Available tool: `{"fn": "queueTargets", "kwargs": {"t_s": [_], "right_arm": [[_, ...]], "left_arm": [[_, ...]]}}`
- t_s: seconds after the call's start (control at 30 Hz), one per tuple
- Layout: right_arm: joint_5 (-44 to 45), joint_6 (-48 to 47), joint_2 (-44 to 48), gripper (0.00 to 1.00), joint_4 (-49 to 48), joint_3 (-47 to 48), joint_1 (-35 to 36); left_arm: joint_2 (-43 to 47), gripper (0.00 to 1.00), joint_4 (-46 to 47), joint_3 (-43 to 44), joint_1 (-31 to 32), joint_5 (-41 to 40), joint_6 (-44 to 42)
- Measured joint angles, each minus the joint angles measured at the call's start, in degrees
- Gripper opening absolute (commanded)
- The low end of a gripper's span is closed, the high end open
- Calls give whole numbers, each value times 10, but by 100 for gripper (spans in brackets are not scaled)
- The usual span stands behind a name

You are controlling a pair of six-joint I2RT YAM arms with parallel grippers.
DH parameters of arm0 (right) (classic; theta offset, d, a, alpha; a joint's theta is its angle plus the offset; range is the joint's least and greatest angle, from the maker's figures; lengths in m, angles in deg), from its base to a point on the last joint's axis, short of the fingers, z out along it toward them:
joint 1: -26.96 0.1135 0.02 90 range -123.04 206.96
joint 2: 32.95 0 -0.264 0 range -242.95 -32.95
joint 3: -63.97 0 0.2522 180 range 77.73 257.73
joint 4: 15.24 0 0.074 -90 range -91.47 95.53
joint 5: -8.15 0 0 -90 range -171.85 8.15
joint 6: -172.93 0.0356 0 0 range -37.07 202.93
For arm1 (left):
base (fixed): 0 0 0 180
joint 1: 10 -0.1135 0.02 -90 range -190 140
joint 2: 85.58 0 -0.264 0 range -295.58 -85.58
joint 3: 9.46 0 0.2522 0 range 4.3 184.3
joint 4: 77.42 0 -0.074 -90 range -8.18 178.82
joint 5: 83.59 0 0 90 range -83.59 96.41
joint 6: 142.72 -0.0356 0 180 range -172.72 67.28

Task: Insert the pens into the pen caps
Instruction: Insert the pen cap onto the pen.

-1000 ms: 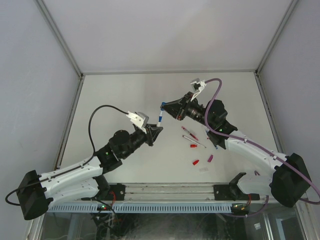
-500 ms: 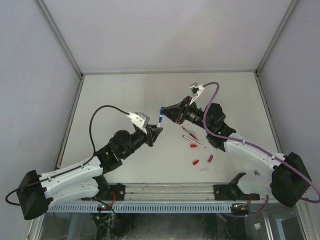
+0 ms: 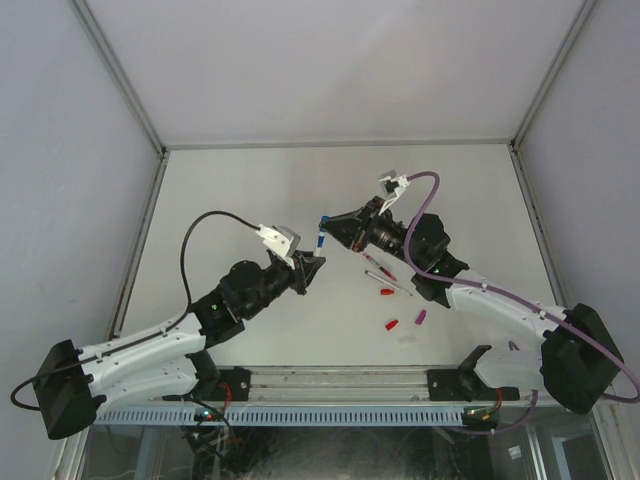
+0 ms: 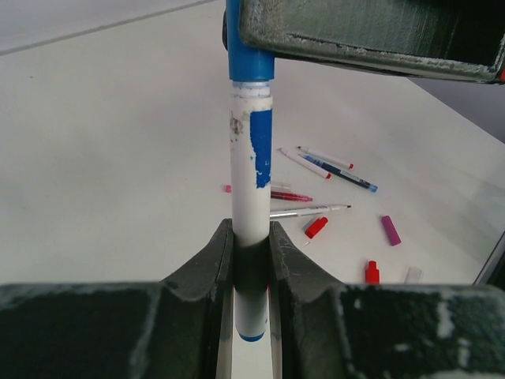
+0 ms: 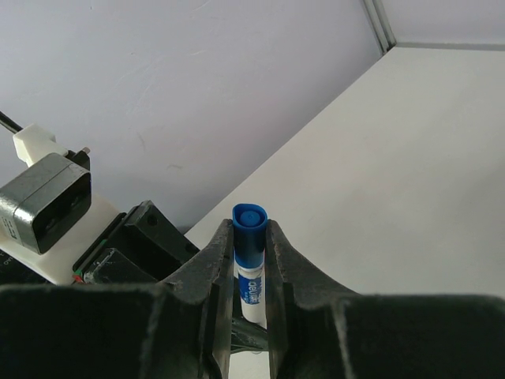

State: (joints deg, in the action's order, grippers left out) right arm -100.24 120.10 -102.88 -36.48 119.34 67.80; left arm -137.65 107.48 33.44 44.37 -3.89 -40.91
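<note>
A white-barrelled blue pen (image 4: 251, 181) stands upright between both grippers. My left gripper (image 4: 251, 237) is shut on its lower barrel, and the blue tail end pokes out below the fingers. A blue pen cap (image 5: 249, 229) sits over the pen's top end, and my right gripper (image 5: 249, 237) is shut on it. In the top view the pen (image 3: 320, 241) bridges the left gripper (image 3: 308, 268) and the right gripper (image 3: 328, 223) above the table's middle. More pens (image 3: 385, 272) lie on the table to the right, with a red cap (image 3: 387, 292), another red cap (image 3: 392, 324) and a magenta cap (image 3: 421, 317) nearby.
A small clear piece (image 3: 406, 338) lies near the front, in front of the caps. In the left wrist view, loose pens (image 4: 335, 170) and a red cap (image 4: 316, 227) lie beyond the held pen. Grey walls enclose the white table (image 3: 240, 190) on three sides.
The right gripper has moved a little left and towards the left gripper, so less of the pen shows between them. The left arm has stayed put.
</note>
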Motion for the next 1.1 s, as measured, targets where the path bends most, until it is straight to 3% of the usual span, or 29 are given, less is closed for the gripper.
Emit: {"fn": "queueTargets", "kwargs": {"t_s": [0.43, 0.57, 1.1], "right_arm": [[9, -39, 11, 31, 22, -10, 16], [2, -43, 11, 52, 32, -12, 17], [18, -96, 88, 55, 118, -16, 23]], "left_arm": [[0, 0, 4, 0, 1, -2, 0], [0, 0, 5, 0, 1, -3, 0], [0, 0, 5, 0, 1, -7, 0]]}}
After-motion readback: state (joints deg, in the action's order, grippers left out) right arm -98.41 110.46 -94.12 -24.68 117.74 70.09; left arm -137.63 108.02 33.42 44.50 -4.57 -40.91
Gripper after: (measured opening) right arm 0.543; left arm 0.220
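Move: My right fingers already hold the blue cap at the top of the upright, slightly forward-leaning pen. That pen's middle is some 2 cm back from them and about 5 cm lower. My left hand grips the barrel, with the cap about 3 cm ahead, 1 cm to the right and 7 cm above. On the table roughly 26 cm below my right hand, the red pen lies about 12 cm right and 5 cm ahead, the white pen 14 cm right and level with it. I give the cap a last small push down with my right hand, then open those fingers to about half and let go. The hand slips about 2 cm down and 1 cm back beside the pen, then turns up and draws off back and to the right, some 3 cm from where it began, with a tilt of about 10 degrees. My left hand keeps the barrel pinched and practically stays put. ##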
